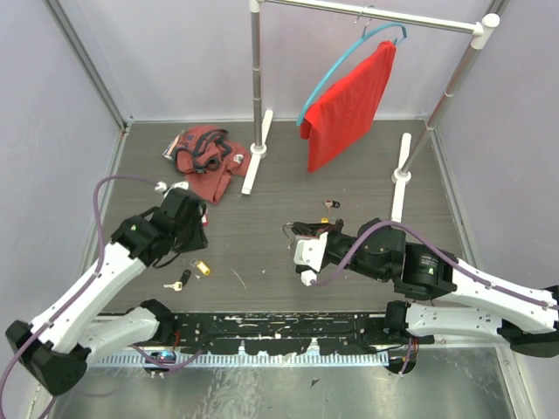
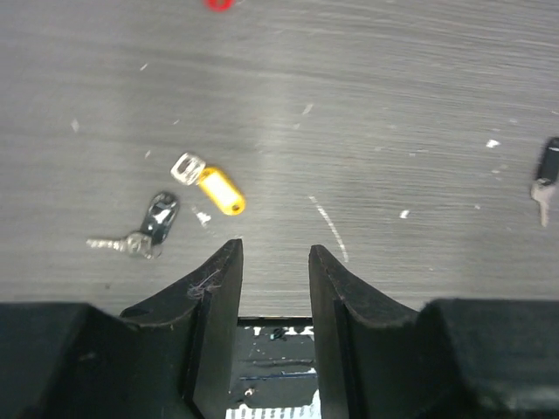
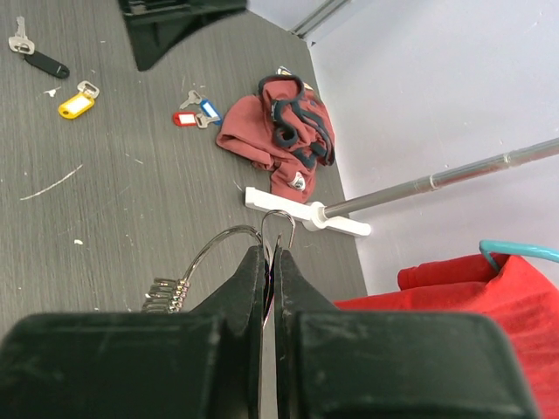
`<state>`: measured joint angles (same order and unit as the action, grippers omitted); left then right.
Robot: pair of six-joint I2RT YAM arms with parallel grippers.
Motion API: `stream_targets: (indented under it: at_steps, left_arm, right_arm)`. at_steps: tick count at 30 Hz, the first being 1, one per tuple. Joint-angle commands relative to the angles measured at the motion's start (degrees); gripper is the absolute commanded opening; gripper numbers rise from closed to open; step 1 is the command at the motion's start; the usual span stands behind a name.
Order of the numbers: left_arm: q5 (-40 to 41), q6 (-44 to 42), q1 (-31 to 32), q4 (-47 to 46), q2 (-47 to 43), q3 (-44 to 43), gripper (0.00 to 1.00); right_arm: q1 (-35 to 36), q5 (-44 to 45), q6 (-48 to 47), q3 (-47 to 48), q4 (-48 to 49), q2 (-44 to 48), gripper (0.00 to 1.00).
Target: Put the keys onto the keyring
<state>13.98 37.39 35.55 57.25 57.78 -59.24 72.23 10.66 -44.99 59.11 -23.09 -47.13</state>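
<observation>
My right gripper is shut on the keyring, a thin silver wire loop sticking up between its fingers. A stack of small metal pieces hangs on the ring's wire. In the top view that gripper sits mid-table. My left gripper is open and empty, hovering above the table just behind a yellow-tagged key and a black-tagged key. The top view shows these two keys below the left gripper. Red-tagged and blue-tagged keys lie by the red cloth.
A crumpled red cloth lies at the back left. A clothes rack with white feet carries a blue hanger and a red garment. Another dark-tagged key lies behind the right gripper. A black base plate runs along the near edge.
</observation>
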Motion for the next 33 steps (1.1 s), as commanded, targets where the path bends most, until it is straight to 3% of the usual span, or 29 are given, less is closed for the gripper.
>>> stream_targets:
  at_steps: [1, 7, 10, 11, 15, 20, 23, 33]
  left_arm:
    - [8.59, 13.37, -0.49, 1.55, -8.43, 8.31, 0.44]
    - [9.31, 24.82, -0.99, 0.32, -11.43, 18.52, 0.51]
    - [11.10, 30.34, -1.33, 2.62, -10.46, 20.59, 0.71]
    - [11.49, 31.69, -1.48, 3.44, -10.02, 20.84, 0.73]
    - [12.60, 33.79, -2.19, 1.48, -8.53, 22.55, 0.75]
    - [7.96, 32.01, -6.02, -4.79, -4.42, 26.47, 0.76]
    - [6.46, 32.56, -7.47, -5.29, -1.65, 27.22, 0.87]
    - [6.20, 31.29, -8.17, -11.04, 3.13, 28.63, 0.86]
  right_arm:
    - [0.15, 0.58, 2.00, -0.33, 1.89, 2.01, 0.01]
    - [0.20, 0.68, 2.23, -0.57, 1.48, 2.32, 0.01]
    - [0.19, 0.73, 2.73, -1.00, 1.55, 2.64, 0.01]
    - [0.20, 0.69, 2.87, -1.20, 1.54, 2.70, 0.01]
    - [0.19, 0.60, 3.31, -1.90, 1.91, 2.84, 0.01]
    - [0.20, 0.23, 3.50, -1.77, 1.67, 2.64, 0.01]
    - [0.20, 0.28, 3.37, -1.88, 1.58, 2.69, 0.01]
    - [0.20, 0.52, 2.83, -2.07, 1.49, 2.22, 0.01]
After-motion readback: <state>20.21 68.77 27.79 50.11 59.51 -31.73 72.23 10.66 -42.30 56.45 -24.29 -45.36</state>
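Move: The yellow-tagged key lies on the table about 4 cm to the left of the left hand, level with it fore and aft and some 18 cm below. The black-fob key lies about 10 cm to the left of that hand and 4 cm nearer the base, the red-tagged key about 4 cm left and 15 cm ahead. From the right hand, which holds the keyring, the yellow-tagged key is around 24 cm left, level fore and aft, and 34 cm lower. The yellow-tagged key is approached from above: the left hand sinks about 15 cm while swinging some 7 cm left and 4 cm back, ending low between it and the black-fob key. On the way the hand turns about 40 degrees counter-clockwise, setting its fingers across the yellow tag, points more steeply down and opens nearly wide. The right hand keeps the keyring pinched and settles about 2 cm. ##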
